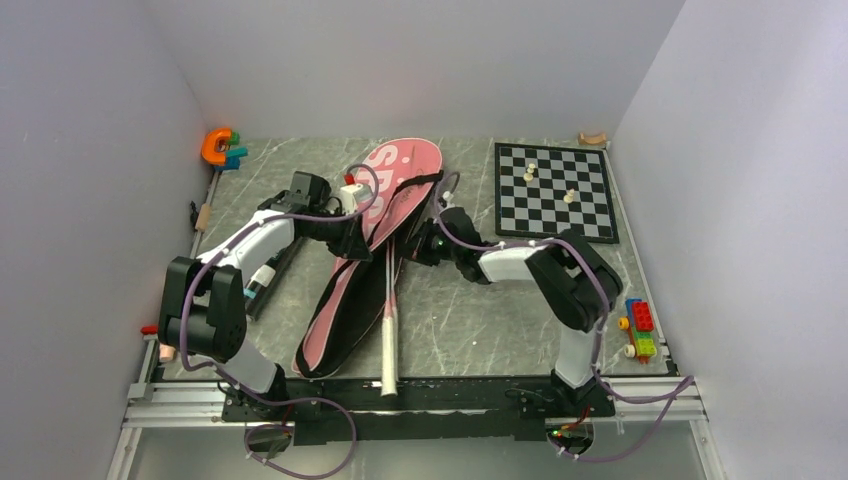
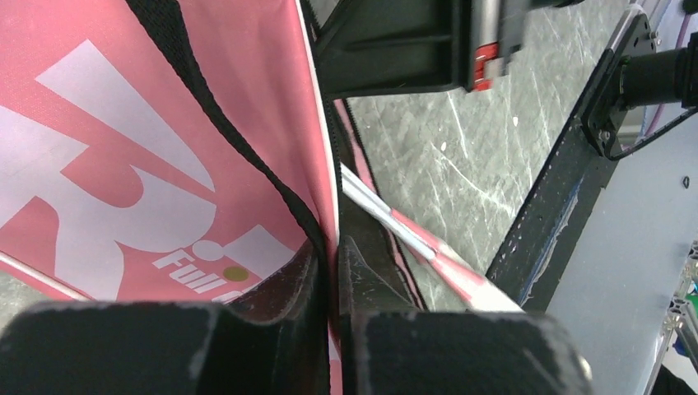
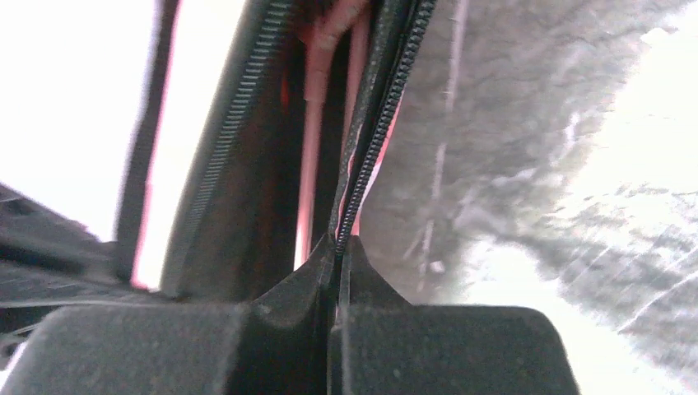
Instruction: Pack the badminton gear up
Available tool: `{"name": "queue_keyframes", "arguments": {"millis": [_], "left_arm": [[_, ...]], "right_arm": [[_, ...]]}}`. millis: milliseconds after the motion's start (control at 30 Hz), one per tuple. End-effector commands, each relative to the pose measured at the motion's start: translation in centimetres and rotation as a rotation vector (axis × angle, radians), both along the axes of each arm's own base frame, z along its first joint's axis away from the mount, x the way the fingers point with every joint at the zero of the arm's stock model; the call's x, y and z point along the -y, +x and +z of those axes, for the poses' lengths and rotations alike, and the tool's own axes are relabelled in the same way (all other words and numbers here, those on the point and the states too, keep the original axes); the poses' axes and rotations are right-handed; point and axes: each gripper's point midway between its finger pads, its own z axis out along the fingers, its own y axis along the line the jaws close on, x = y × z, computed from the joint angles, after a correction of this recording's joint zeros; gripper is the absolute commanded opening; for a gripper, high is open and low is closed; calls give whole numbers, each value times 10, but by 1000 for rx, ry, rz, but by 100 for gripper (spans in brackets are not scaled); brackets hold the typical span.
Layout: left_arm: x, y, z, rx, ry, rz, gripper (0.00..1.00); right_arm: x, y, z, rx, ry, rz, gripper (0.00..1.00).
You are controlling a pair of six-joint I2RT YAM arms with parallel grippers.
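The long pink racket bag (image 1: 385, 205) lies slantwise in the middle of the table with its black strap over it. A pink-and-white racket (image 1: 388, 320) sticks out of the bag's open side, handle toward the near edge. My left gripper (image 1: 352, 240) is shut on the bag's upper pink flap (image 2: 123, 148), its fingertips (image 2: 336, 243) pinching the fabric edge, with the racket shaft (image 2: 428, 247) just beside them. My right gripper (image 1: 422, 245) is shut on the bag's zipper edge (image 3: 370, 148), which runs straight into the jaws (image 3: 339, 240). A long black tube (image 1: 268, 278) lies under the left arm.
A chessboard (image 1: 553, 190) with pale pieces sits at the back right. An orange and teal toy (image 1: 222, 148) is in the back left corner. Coloured bricks (image 1: 640, 325) lie by the right edge. White walls enclose the table on three sides.
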Motion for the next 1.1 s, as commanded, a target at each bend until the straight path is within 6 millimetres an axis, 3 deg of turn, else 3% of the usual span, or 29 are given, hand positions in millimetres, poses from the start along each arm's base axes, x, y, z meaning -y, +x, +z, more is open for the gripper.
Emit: {"name": "queue_keyframes", "arguments": {"millis": [0, 300, 600, 767, 933, 1067], "left_arm": [[10, -12, 22, 55, -47, -67, 15], [22, -21, 38, 60, -104, -117, 28], [25, -30, 24, 0, -117, -153, 37], [34, -37, 35, 38, -137, -200, 55], [49, -49, 43, 47, -141, -259, 62], [51, -50, 33, 82, -78, -268, 64]], "right_arm": [[-3, 6, 87, 156, 116, 16, 0], [1, -10, 126, 179, 185, 41, 0], [5, -18, 131, 166, 212, 39, 0], [4, -17, 142, 184, 214, 40, 0], [2, -16, 153, 200, 229, 45, 0], [4, -17, 160, 207, 224, 41, 0]]}}
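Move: The left gripper is at the bag's left lip, fingers just starting to part. The right lip, pinched in the right gripper, lies about 9 cm to its right, roughly level ahead and 5 cm lower. From the right gripper, the left lip is therefore some 9 cm left and 5 cm up. The racket handles lie about 25 cm back and 3 cm left of the right gripper, slightly below. From the left gripper, the black tube lies some 24 cm left, 5 cm back and 9 cm lower. Keep the right gripper shut on the bag's right lip and lift it quickly by about 8 cm, then ease slightly back and right while holding it up beside the left lip. Meanwhile open the left gripper to well over half and bring it back and right along the bag's mouth, about 6 cm in all and slightly up, turning some 15 degrees clockwise, its fingers parted around the lip and strap. ##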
